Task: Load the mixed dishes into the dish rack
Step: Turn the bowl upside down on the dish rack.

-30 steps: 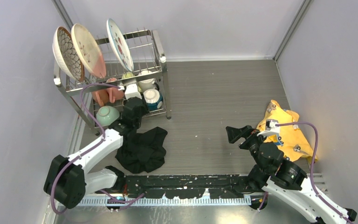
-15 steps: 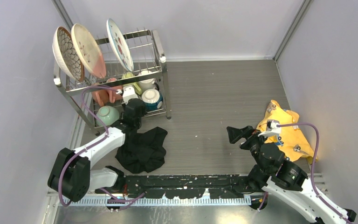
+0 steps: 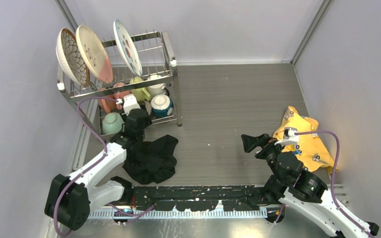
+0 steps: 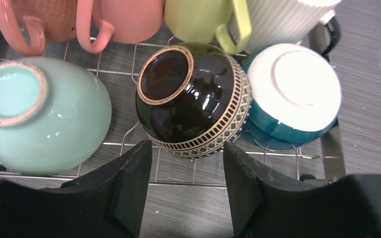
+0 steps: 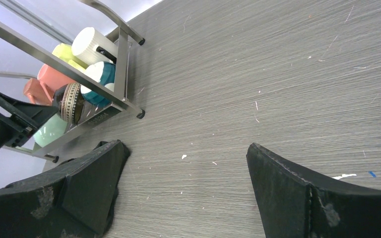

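Note:
The dish rack stands at the far left with a patterned bowl and two plates upright on its top tier. On the lower tier lie a mint bowl, a brown bowl and a blue bowl, all upside down. Pink, yellow-green and white mugs lie behind them. My left gripper is open just in front of the brown bowl, with nothing between its fingers. My right gripper hangs open over bare table on the right.
A black cloth lies crumpled under the left arm, in front of the rack. A yellow cloth lies at the right, beside the right arm. Grey walls close in the table on the left, back and right.
The left gripper has opened and drawn back a little from the rack, leaving the brown bowl on the lower tier. The right arm has stayed put.

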Robot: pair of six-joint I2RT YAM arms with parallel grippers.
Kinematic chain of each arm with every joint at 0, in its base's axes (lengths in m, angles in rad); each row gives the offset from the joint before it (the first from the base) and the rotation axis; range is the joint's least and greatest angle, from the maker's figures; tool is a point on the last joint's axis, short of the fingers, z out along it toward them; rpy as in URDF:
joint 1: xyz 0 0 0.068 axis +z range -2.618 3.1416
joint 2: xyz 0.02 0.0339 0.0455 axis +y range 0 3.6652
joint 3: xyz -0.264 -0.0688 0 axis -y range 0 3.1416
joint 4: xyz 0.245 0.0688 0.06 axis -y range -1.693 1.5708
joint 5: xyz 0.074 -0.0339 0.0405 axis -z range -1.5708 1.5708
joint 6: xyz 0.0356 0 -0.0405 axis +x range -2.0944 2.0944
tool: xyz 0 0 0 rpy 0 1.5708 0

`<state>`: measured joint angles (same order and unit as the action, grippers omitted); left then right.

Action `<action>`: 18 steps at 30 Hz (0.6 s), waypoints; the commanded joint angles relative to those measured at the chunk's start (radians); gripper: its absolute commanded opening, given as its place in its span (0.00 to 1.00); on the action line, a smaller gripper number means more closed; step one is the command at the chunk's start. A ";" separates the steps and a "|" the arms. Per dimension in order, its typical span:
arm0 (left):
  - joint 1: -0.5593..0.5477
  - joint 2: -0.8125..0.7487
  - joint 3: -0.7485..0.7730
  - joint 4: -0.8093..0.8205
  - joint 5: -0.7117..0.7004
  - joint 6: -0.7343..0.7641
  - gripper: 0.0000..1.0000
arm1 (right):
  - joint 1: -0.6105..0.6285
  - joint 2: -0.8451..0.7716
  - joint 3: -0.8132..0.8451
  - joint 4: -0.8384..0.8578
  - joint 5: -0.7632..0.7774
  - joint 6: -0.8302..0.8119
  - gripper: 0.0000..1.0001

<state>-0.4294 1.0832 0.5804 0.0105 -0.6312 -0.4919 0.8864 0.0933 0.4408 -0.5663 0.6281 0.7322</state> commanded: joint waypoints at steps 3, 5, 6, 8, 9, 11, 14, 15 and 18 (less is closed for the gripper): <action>0.006 -0.062 -0.012 0.118 0.109 0.280 0.69 | 0.004 0.010 0.003 0.040 0.009 0.003 1.00; 0.006 -0.029 -0.011 0.149 0.148 0.385 0.73 | 0.004 0.013 0.003 0.042 0.008 0.003 1.00; 0.006 -0.016 -0.010 0.161 0.173 0.429 0.73 | 0.004 0.015 0.003 0.042 0.008 0.002 1.00; 0.006 0.005 -0.014 0.185 0.195 0.469 0.73 | 0.005 0.014 0.004 0.042 0.007 0.003 0.99; 0.006 0.015 -0.021 0.201 0.209 0.484 0.73 | 0.004 0.015 0.003 0.042 0.007 0.004 1.00; 0.006 0.036 -0.037 0.245 0.234 0.564 0.73 | 0.004 0.013 0.003 0.040 0.007 0.004 1.00; 0.006 0.060 -0.041 0.263 0.237 0.622 0.73 | 0.004 0.012 0.005 0.037 0.009 0.003 1.00; 0.006 0.064 -0.043 0.267 0.225 0.632 0.73 | 0.004 0.011 0.006 0.037 0.010 0.003 1.00; 0.006 0.077 -0.051 0.279 0.206 0.688 0.76 | 0.004 0.007 0.003 0.039 0.010 0.001 1.00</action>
<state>-0.4286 1.1496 0.5365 0.1967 -0.4248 0.0719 0.8864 0.0986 0.4408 -0.5610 0.6270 0.7326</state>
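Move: The dark brown bowl lies tilted on the lower rack, about 5 cm ahead of the left hand, in line with it and some 3 cm below. The teal bowl is about 8 cm ahead and 10 cm right of that hand, the mint bowl 14 cm left and 1 cm back, both at that level; the yellow-green mug stands about 8 cm beyond the brown bowl. From the right hand the brown bowl is roughly 18 cm ahead, 44 cm left and 9 cm lower. The left hand first lifts about 2 cm as its fingers spread from half to roughly three-quarters open, then comes down some 3 cm while shifting about 2 cm right and 1 cm forward, closer to the brown bowl. Meanwhile the wrist turns clockwise and rolls its left side up, each about 25 degrees, bringing the left finger to the bowl's foot side and the right finger past its patterned rim, near the teal bowl; contact can't be made out. ##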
